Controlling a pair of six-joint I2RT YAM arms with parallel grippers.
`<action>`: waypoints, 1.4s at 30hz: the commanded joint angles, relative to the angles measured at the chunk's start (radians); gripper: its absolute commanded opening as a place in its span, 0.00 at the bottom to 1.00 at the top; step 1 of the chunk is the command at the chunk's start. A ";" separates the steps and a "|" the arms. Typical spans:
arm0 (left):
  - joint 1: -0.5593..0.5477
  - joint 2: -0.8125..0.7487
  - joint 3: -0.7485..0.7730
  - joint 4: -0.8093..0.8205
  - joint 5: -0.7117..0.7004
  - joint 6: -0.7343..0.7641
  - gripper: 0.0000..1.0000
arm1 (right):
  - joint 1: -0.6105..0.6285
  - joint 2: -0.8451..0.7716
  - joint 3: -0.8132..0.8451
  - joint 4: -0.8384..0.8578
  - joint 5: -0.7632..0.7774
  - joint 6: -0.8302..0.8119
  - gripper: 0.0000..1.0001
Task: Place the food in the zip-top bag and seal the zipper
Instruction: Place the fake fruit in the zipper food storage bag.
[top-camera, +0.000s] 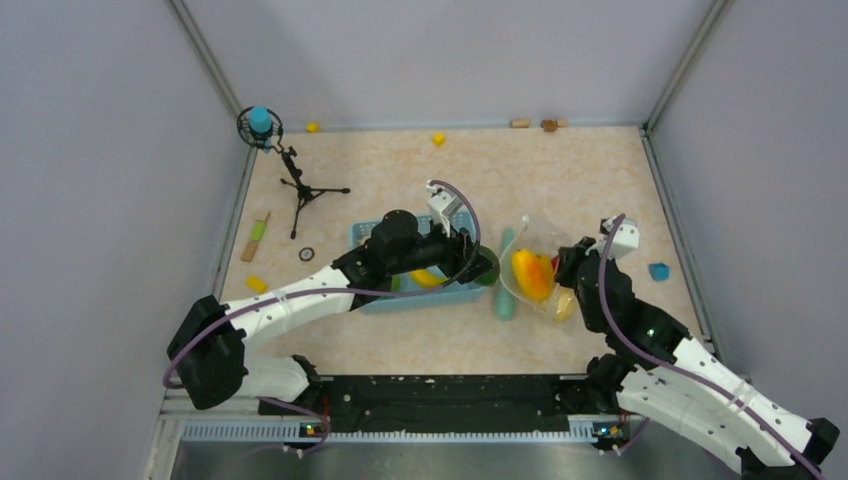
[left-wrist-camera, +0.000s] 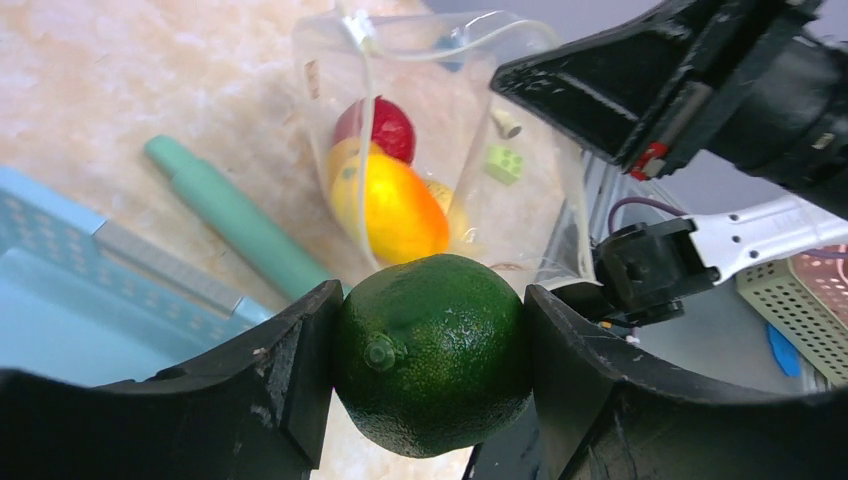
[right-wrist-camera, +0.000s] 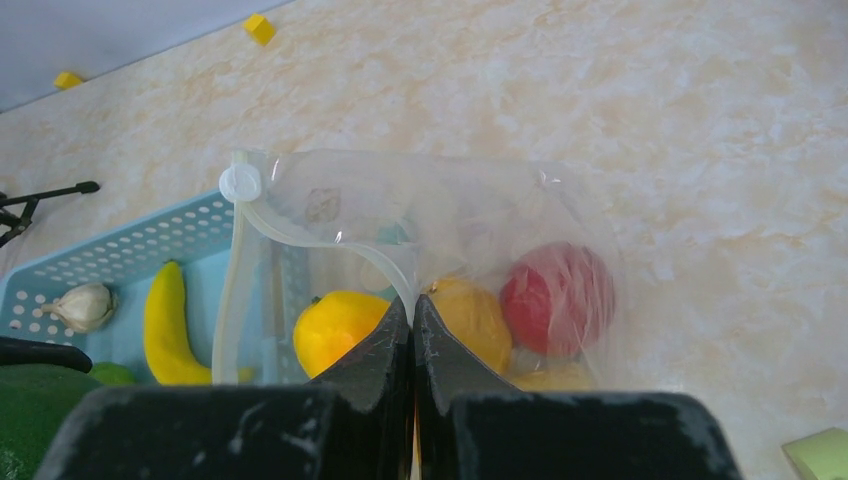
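Note:
The clear zip-top bag (top-camera: 535, 262) stands open right of the basket. It holds an orange-yellow fruit (left-wrist-camera: 395, 210), a red fruit (left-wrist-camera: 378, 125) and a yellow one (right-wrist-camera: 475, 320). My right gripper (right-wrist-camera: 412, 305) is shut on the bag's zipper rim (right-wrist-camera: 330, 240) and holds the mouth up; it also shows in the top view (top-camera: 570, 265). My left gripper (left-wrist-camera: 432, 340) is shut on a dark green lime (left-wrist-camera: 432, 400), just in front of the bag's mouth, over the basket's right end (top-camera: 478, 262). A banana (right-wrist-camera: 165, 325) and a garlic bulb (right-wrist-camera: 85, 305) lie in the basket.
The light-blue basket (top-camera: 365, 235) sits mid-table under my left arm. A teal stick (top-camera: 505, 285) lies between basket and bag. A small tripod (top-camera: 300, 190) stands at the back left. A blue block (top-camera: 658, 271) and yellow blocks (top-camera: 438, 138) lie scattered.

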 joint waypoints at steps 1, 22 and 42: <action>-0.016 -0.001 0.020 0.144 0.082 0.016 0.30 | -0.001 -0.023 -0.003 0.069 -0.029 -0.019 0.00; -0.134 0.201 0.176 0.262 -0.120 0.019 0.31 | -0.002 -0.046 0.046 0.027 -0.227 0.092 0.00; -0.205 0.196 0.209 0.128 -0.270 0.136 0.97 | -0.002 -0.052 0.042 0.036 -0.268 0.118 0.03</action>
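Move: The left hand holds the avocado, and the bag's open mouth is about 9 cm to its right, 2 cm ahead and 4 cm lower. The mango in the bag lies some 11 cm right, 4 cm ahead, 10 cm down; the green tube stands about 6 cm right and 8 cm ahead, the basket 14 cm left and 11 cm ahead, both some 16 cm down. From the right hand, pinching the bag's rim, the avocado is roughly 15 cm left, about level in reach and height. Up about 3 cm and slightly back at first, then right and down again into the bag's mouth, the left hand carries the avocado some 8 cm rightward, then opens its fingers wide and lets go. Meanwhile the right hand, still pinching the rim, brings the bag about 4 cm left and 2 cm back to meet it, turning some 10 degrees counter-clockwise and rolling its left side up. ##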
